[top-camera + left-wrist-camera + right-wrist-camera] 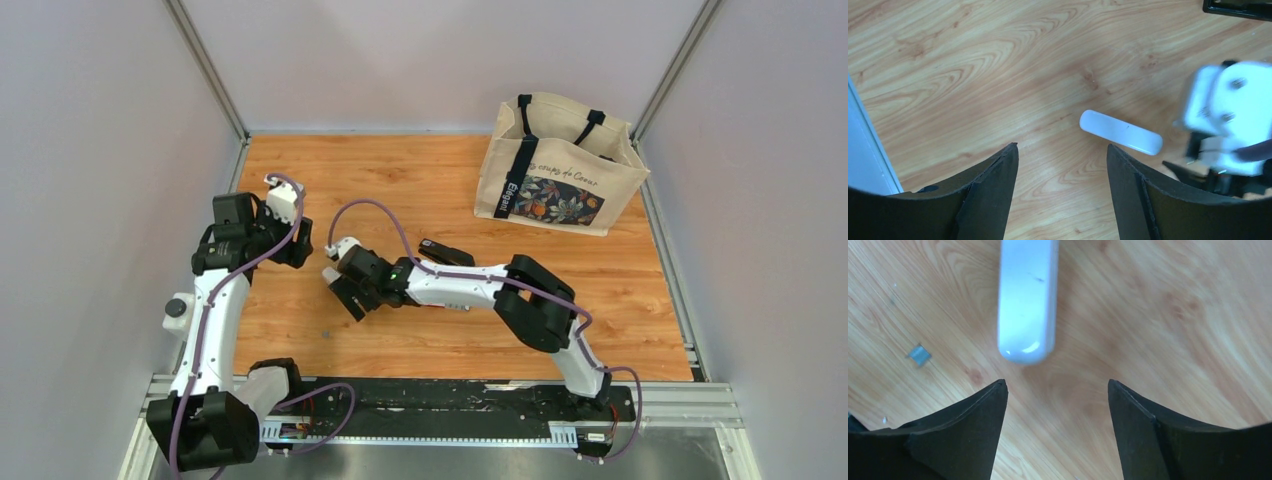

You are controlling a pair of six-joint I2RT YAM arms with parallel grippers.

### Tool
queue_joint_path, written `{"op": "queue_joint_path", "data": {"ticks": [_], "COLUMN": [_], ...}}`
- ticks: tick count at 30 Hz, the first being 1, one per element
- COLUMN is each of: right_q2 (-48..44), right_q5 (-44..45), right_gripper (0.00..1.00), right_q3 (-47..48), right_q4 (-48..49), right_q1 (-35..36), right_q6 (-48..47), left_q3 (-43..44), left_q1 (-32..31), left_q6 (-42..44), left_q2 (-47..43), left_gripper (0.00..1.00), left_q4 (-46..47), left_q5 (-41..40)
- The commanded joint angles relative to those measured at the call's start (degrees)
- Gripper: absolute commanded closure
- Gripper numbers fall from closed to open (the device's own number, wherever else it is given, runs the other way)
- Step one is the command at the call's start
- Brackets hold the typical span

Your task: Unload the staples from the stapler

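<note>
The black stapler (445,252) lies mid-table, partly behind my right arm; its edge shows in the left wrist view (1238,6). A white oblong piece (1028,300) lies flat on the wood just ahead of my right gripper (1055,385), which is open and empty. A small grey bit of staples (919,354) lies to its left. My left gripper (1063,150) is open and empty, with the white piece (1120,132) just ahead to its right. In the top view my left gripper (303,250) and right gripper (340,288) flank the white piece (330,252).
A beige tote bag (560,165) stands at the back right. The right arm's white wrist camera (1228,115) is blurred close by the left gripper. A grey wall rail (868,150) runs along the table's left edge.
</note>
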Motion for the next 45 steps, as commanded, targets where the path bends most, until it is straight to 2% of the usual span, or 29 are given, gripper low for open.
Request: {"op": "queue_joint_path", "data": {"ticks": [1,5,9,20,28,45], "right_q2": [-11.7,-17.3,-18.7,-14.9,-19.4,-29.8], "right_q5": [0.2,0.3,0.4,5.1,3.6,5.4], "right_gripper": [0.23,0.26,0.33,0.41,0.41,0.46], "right_q3": [-4.6,-14.4,-18.9,-21.7,-31.6,-47.0], "right_q4": [1.8,3.3,4.7,8.2,15.4,19.8], "right_q1": [-3.3,-7.1,-9.5,-10.2,-11.1,-9.8], "right_q6": [-1.0,-1.4,-1.2,1.8,4.7,13.5], "left_q3": [1.3,1.7,1.8,1.5,0.7,0.6], "left_q1": [-0.1,-0.1,-0.2,-0.6,-0.6,-1.6], "left_q6": [0.9,1.7,2.1,4.2,4.9,5.3], "left_q2": [0.4,0.1,-0.2,-0.8,-0.8,-1.9], "left_gripper": [0.25,0.25,0.24,0.23,0.23,0.23], "left_q4": [-1.6,-2.4,-2.4,-3.5,-3.0,-3.3], "left_q5": [1.9,2.0,2.2,2.1,2.0,1.3]}}
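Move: The staple box lies flat about 14 cm to the right gripper's right, straight across from it and some 3 cm lower. Its loose staple strips are 5 cm farther right of the box, 1 cm nearer the base, and the black stapler is about 17 cm right and 8 cm ahead of the gripper. The white stapler lies just off its tips, 4 cm left and 2 cm ahead. From the left hand the box is about 24 cm right, 7 cm back and 17 cm below. Lift the open right gripper about 5 cm clear of the white stapler while swinging it right and slightly forward, then lower it at the staple box. Keep low over the table for the last few centimetres, easing right and back, until the tips stand at the box, some 17 cm right of the start; turn the wrist about 20 degrees clockwise and narrow the fingers partway. ##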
